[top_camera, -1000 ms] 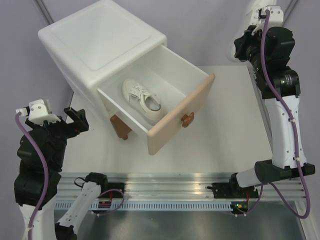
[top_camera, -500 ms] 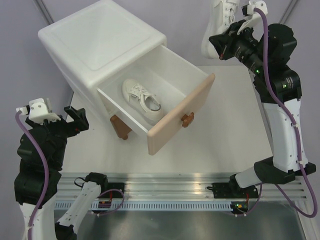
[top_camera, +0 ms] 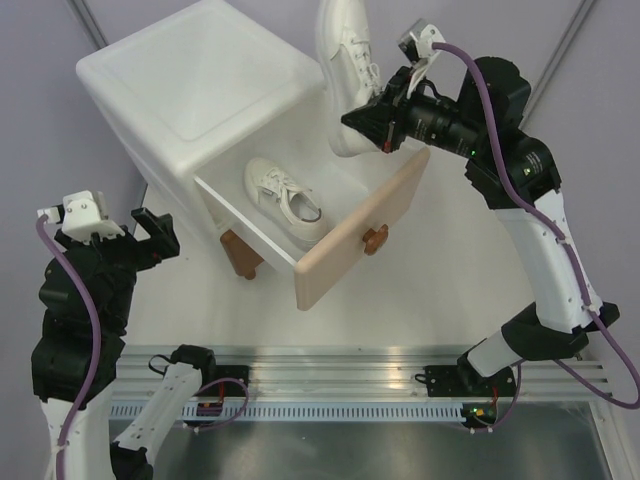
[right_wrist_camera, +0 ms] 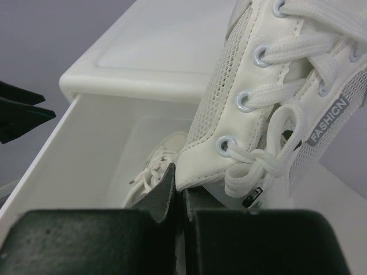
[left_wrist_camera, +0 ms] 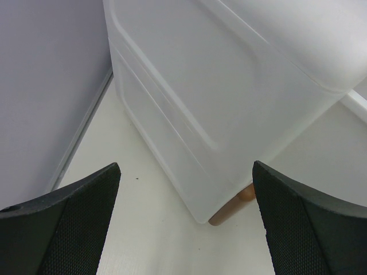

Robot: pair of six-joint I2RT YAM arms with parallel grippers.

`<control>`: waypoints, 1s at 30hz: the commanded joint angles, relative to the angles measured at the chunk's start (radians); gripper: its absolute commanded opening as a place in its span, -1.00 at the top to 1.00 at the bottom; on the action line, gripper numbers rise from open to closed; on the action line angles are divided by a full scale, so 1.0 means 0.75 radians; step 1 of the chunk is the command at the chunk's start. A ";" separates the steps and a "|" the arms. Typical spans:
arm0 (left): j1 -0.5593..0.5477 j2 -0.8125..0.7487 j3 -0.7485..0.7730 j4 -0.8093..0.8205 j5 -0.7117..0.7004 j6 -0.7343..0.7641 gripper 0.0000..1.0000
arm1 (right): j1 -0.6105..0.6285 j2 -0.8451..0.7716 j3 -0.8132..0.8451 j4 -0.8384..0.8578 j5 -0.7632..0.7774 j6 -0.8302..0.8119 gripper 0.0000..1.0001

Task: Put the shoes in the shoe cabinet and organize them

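The white shoe cabinet [top_camera: 200, 90] stands at the back left with its beige-fronted upper drawer [top_camera: 365, 232] pulled out. One white sneaker [top_camera: 283, 200] lies inside that drawer [right_wrist_camera: 86, 154]. My right gripper [top_camera: 375, 112] is shut on the collar edge of a second white sneaker [top_camera: 345, 60], holding it in the air above the drawer's far end. In the right wrist view this held sneaker [right_wrist_camera: 287, 97] fills the upper right, its edge pinched between my fingers [right_wrist_camera: 166, 192]. My left gripper [top_camera: 115, 225] stands open beside the cabinet's left side [left_wrist_camera: 189, 103]. No black shoes are in view.
A brown cabinet foot [top_camera: 240, 255] shows below the drawer, and the same foot [left_wrist_camera: 232, 207] in the left wrist view. The drawer front carries a small brown knob [top_camera: 375, 238]. A grey wall [left_wrist_camera: 46, 80] runs close along the cabinet's left side. A metal rail [top_camera: 330, 385] spans the near edge.
My right arm has swung left and forward from the far right corner, carrying the white sneaker over the open drawer. The left arm has barely shifted.
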 commanded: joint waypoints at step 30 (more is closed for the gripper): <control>-0.007 0.116 0.072 0.158 -0.094 0.088 -0.97 | 0.253 -0.039 -0.240 -0.297 0.204 -0.437 0.99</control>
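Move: The right hand already holds the second white shoe by its heel end. The free floor of the open upper drawer lies about 12 cm ahead, 7 cm to the left and 28 cm below it. The first white shoe, already in the drawer, is roughly level with the hand, 19 cm left and 25 cm below; the drawer's knob is some 13 cm back and 4 cm right. From the left hand, the free floor is about 25 cm ahead and 41 cm right. Keeping its shut grip on the second shoe's heel end, the right hand lowers it about 13 cm towards the free floor beside the first shoe. It starts with a swing of some 4 cm left and back, then sinks, easing slightly forward and right as the fingers dip about 25 degrees. The open left hand drifts 3 cm forward beside the cabinet. ##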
